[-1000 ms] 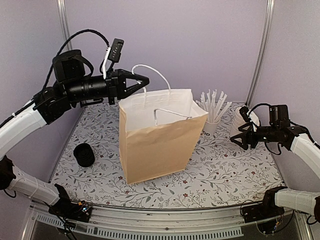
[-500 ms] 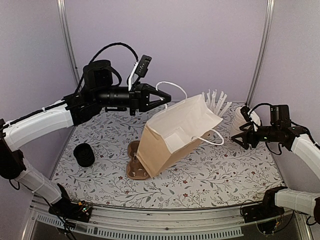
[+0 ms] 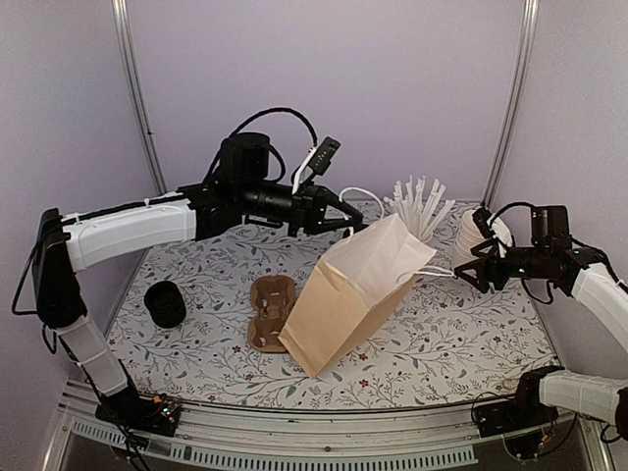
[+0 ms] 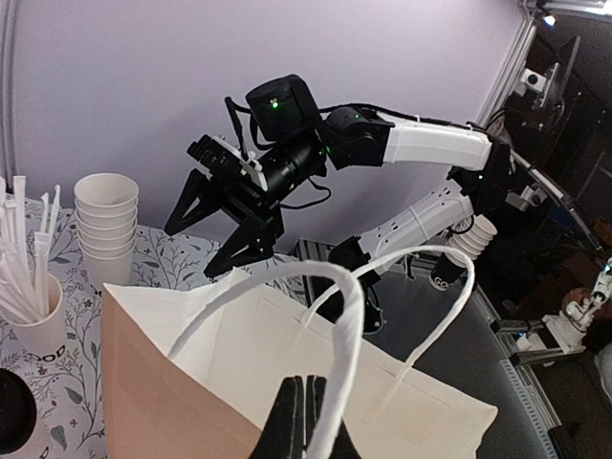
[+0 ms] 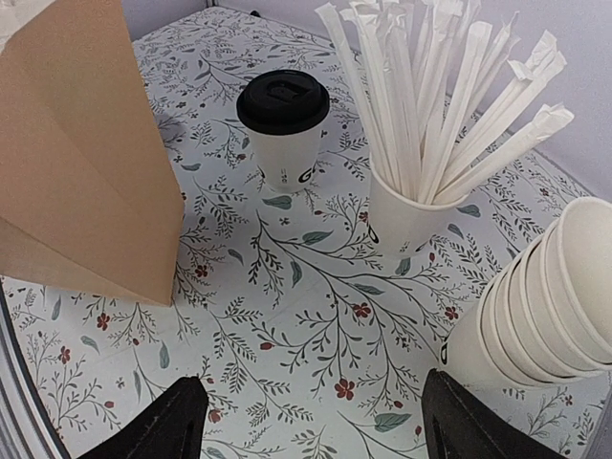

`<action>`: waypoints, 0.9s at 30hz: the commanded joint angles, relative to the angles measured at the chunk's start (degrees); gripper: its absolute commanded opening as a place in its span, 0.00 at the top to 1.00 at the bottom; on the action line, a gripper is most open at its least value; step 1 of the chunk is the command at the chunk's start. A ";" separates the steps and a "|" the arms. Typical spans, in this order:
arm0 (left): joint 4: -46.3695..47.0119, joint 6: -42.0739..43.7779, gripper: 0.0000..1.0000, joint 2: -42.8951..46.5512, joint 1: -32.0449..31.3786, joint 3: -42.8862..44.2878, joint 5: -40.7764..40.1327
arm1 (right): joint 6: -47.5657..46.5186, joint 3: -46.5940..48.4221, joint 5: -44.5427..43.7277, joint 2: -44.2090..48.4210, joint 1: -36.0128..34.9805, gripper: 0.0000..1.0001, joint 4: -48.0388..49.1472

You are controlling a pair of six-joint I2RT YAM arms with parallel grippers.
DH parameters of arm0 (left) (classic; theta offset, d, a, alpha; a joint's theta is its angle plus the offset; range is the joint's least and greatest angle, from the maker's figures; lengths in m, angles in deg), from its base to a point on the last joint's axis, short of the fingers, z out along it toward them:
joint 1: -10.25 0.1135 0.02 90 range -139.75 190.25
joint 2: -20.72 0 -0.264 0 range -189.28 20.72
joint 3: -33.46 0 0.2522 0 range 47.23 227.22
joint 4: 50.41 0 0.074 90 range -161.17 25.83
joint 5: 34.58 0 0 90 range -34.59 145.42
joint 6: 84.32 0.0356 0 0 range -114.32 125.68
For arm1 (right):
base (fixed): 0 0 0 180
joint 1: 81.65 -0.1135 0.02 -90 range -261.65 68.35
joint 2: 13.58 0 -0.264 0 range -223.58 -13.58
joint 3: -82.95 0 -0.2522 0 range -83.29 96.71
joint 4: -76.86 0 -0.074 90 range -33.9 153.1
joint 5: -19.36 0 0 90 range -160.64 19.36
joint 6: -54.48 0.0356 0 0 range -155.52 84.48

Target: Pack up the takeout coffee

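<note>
One takeout coffee point(image 5: 283, 124), a white cup with a black lid, stands on the floral mat beyond the straw cup in the right wrist view; in the top view the bag hides it. The brown paper bag point(image 3: 353, 294) leans over to the right, its white inside point(image 4: 316, 382) facing my left wrist camera. My left gripper point(image 3: 350, 217) is shut on one white handle point(image 4: 349, 335) above the bag's mouth, fingertips together point(image 4: 304, 421). My right gripper point(image 3: 467, 263) hovers open over the mat at the right, nothing between its fingers point(image 5: 177, 421).
A brown cardboard cup carrier point(image 3: 270, 312) lies flat left of the bag. A stack of black lids point(image 3: 165, 304) stands at the far left. A cup of wrapped straws point(image 5: 411, 206) and nested lidless cups point(image 5: 535, 306) stand close to my right gripper.
My left gripper swung right holding the handle, and the bag tipped from upright to leaning right, uncovering the cardboard carrier. The right arm has not moved.
</note>
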 commanded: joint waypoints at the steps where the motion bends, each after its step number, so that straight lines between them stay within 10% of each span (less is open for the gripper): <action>1: 2.41 0.38 1.00 -3.94 1.75 4.98 6.66 | 0.29 -0.54 -0.57 0.47 0.41 0.19 0.45; 14: -14.14 10.36 1.00 -9.24 8.44 12.33 -6.76 | 0.13 -0.62 -0.31 0.02 0.49 0.19 0.43; 27: -21.49 10.43 0.36 -4.21 8.89 14.89 -31.86 | 0.02 -0.62 0.27 -0.39 0.53 0.19 0.35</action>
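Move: The left hand already pinches one handle of the leaning paper bag. The table spot where the bag will stand lies about 8 cm ahead, 1 cm to the right and some 34 cm below. From that hand, the lidded coffee cup stands roughly 19 cm ahead and 3 cm right, the straw cup 24 cm ahead and 14 cm right, and the cup carrier 6 cm ahead and 17 cm left. The standing spot is about 7 cm ahead, 22 cm left and 20 cm below the idle right hand. Still pinching the paper handle, the left hand swings the bag forward towards the coffee cup, about 15 cm, slipping a little left and sinking some 3 cm to stand it right of the carrier. The wrist turns about 30 degrees counter-clockwise, its fingers tipping slightly down; late in the travel they open to well over half and let go of the handle. ##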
